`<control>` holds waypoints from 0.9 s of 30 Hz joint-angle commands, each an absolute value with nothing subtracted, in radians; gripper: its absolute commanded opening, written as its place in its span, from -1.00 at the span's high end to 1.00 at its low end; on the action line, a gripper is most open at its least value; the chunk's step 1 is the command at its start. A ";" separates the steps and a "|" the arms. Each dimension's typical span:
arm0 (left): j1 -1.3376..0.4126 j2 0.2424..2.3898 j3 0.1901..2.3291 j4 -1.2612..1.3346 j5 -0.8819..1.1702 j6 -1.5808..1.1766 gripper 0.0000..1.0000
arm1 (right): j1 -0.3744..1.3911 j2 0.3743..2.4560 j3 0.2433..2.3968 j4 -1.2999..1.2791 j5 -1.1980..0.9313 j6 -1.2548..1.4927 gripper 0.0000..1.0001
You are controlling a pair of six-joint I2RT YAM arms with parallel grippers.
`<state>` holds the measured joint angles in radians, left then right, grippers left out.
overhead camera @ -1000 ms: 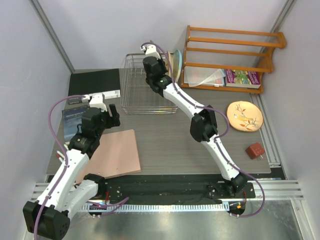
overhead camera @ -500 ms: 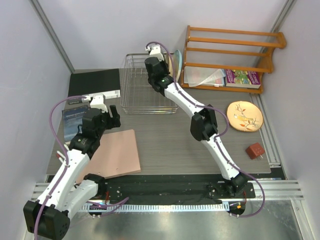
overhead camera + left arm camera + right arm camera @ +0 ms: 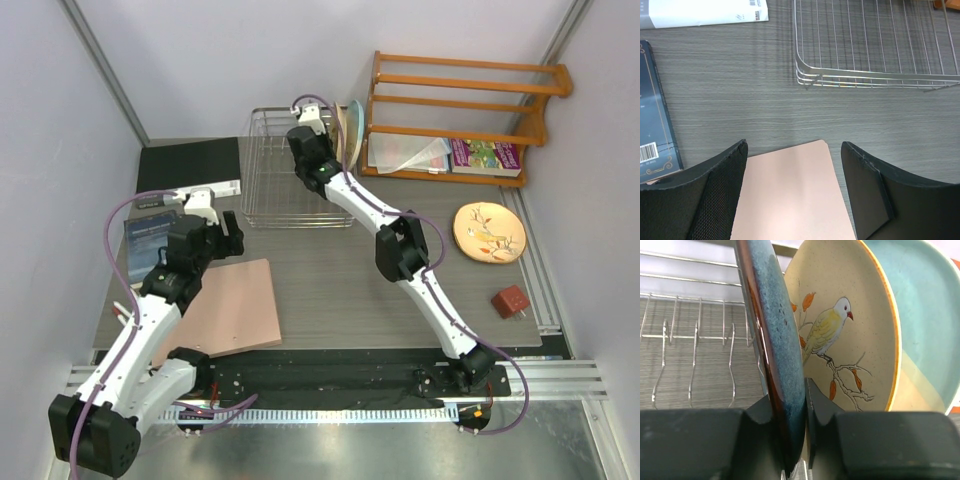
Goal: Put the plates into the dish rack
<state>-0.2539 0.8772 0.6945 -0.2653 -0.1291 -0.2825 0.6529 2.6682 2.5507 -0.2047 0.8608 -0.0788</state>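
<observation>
In the right wrist view my right gripper (image 3: 788,410) is starting to open on the rim of the dark teal plate (image 3: 777,340), which stands on edge over the dish rack (image 3: 695,340). Right behind it the yellow-orange bird plate (image 3: 840,330) and the cream-and-light-blue plate (image 3: 920,315) stand upright side by side. From above, the right gripper (image 3: 312,118) is at the rack's (image 3: 275,175) far right corner. The orange-yellow branch plate (image 3: 489,231) lies flat on the table at the right. My left gripper (image 3: 794,170) hangs open over a pink board (image 3: 790,200), short of the rack (image 3: 870,55).
An orange wooden shelf (image 3: 460,110) with books (image 3: 485,155) stands right of the rack. A red block (image 3: 512,300) lies near the table's right edge. A black-and-white box (image 3: 190,165) and a dark book (image 3: 150,235) lie at the left.
My right gripper has moved down with the teal plate, closer to the two standing plates. The left arm has barely moved.
</observation>
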 commanded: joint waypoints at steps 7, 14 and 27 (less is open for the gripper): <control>-0.247 0.867 0.690 -0.198 -0.101 -0.298 -0.51 | 0.667 2.422 2.493 -0.052 0.842 -0.109 0.26; -0.249 0.854 0.681 -0.186 -0.081 -0.305 -0.50 | 0.729 2.257 2.419 -0.074 0.828 -0.153 0.16; -0.250 0.873 0.684 -0.166 0.061 -0.337 -0.46 | 0.565 1.594 1.339 -0.117 0.578 -0.569 -0.51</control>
<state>-0.2527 0.8661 0.6785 -0.2169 -0.0383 -0.3183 0.6689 1.7489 1.4948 0.0608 0.7498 -0.5026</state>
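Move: The dark-blue plate stands in the dish rack, still pinched by its near upper rim between the right fingers, its middle about 5 cm ahead of that hand and 4 cm below. At about that height, also 5 cm ahead, stand the bird plate, 4 cm right, and the light-blue plate, 8 cm right. The cream plate lies on the table some 20 cm back, 37 cm right and 15 cm below. From the left hand the dark-blue plate is roughly 33 cm ahead, 19 cm right, 4 cm below. The dark-blue plate is let go: the right fingers open off its rim and the hand lifts out of the rack, first nearly straight up to some 20 cm, then drawing back too. Near the top it swings right past the upright plates and starts sinking, ending about 14 cm back and 10 cm right, rolling some 20 degrees right side up, fingers still spreading towards the cream plate. ##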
